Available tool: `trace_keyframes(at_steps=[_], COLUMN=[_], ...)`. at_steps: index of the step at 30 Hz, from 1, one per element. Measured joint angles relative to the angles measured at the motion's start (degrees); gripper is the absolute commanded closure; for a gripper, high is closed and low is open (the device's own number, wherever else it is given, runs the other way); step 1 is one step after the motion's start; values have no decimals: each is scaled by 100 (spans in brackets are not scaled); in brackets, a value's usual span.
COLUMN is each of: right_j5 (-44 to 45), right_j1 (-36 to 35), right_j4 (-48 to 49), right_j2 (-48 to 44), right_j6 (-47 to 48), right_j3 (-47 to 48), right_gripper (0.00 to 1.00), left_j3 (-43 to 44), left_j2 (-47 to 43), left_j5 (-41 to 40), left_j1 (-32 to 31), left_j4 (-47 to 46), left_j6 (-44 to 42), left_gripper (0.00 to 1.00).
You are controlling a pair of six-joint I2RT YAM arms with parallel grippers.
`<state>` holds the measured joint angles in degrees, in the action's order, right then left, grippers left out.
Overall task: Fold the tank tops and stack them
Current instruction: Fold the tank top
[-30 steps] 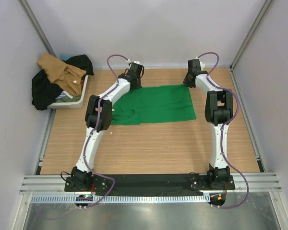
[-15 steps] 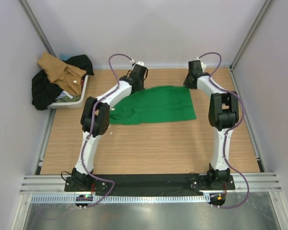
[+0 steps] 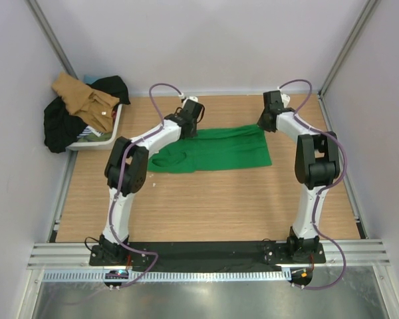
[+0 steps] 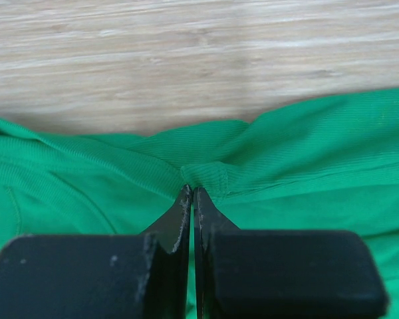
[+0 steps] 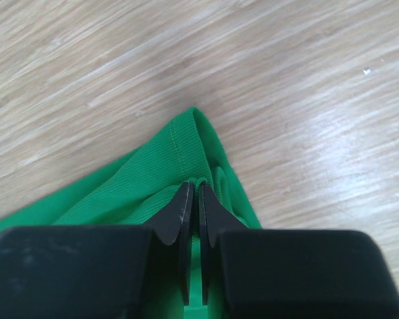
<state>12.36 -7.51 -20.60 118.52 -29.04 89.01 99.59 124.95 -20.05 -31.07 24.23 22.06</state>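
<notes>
A bright green tank top [image 3: 216, 149] lies across the middle of the wooden table, its far edge lifted and drawn toward the near side. My left gripper [image 3: 188, 130] is shut on the green cloth at the far left edge; in the left wrist view a bunched hem [image 4: 206, 174] sits pinched at my left gripper [image 4: 192, 191]. My right gripper [image 3: 263, 125] is shut on the far right corner; the right wrist view shows the green corner [image 5: 186, 143] pinched in my right gripper [image 5: 192, 188]. A tan tank top [image 3: 83, 96] lies on the heap at the far left.
A white bin [image 3: 105, 138] at the far left holds a heap of clothes, with black garments [image 3: 60, 123] spilling over its side. Grey walls close in the table on the left, back and right. A black rail [image 3: 206, 251] runs along the near edge.
Both grippers have moved toward the near side, carrying the green tank top's far edge with them. The visible green area has become a narrower band.
</notes>
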Motion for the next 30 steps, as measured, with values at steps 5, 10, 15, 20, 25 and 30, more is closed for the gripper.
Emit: trace_keyframes(at_steps=[5,10,15,20,25,30], right_j5=[55,92,109,129,142,151], right_j1=[0,-4,-4,-4,-4,-4], right_j4=[17,63,79,85,101,122], right_j2=[-297,-509,-721,-949,-1130,-1213], right_j6=[-42,-90,-109,-111,-114,-131], right_j3=[-350,-660,-914,-1117,-1279,-1447], right_gripper=[99,99,99,99,99,99], left_j3=[-278,-614,-879,-1106,-1272,-1427], left_j2=[-317,-575,-717,-817,-929,-1075], left_j5=[-140,-256,-365,-444,-544,-669], left_j1=[-92,-190,-284,-376,-448,-535], left_j4=[-46,-90,-98,-109,-107,-79], left_j6=[0,7,48,160,282,459], left_gripper=[100,100,100,100,100,100])
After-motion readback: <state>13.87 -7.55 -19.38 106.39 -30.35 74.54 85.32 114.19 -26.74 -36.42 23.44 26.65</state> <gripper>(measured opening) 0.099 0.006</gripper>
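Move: Both hands hold the tank top's far part about 5 cm above the table. Its near edge, where the fold is heading, lies some 16 cm straight back from the left hand; the neck end is roughly 11 cm back and 11 cm to that hand's left. From the right hand the near edge is also about 16 cm back, with its right corner 3 cm to the right. Both closed grippers keep their pinch on the green fabric and draw it back together over the lower layer, towards its near edge, about 6 cm each. They stay low, rising only about 1 cm, and ease off in speed; the right drifts 1 cm to the right, and the wrists hardly turn. ##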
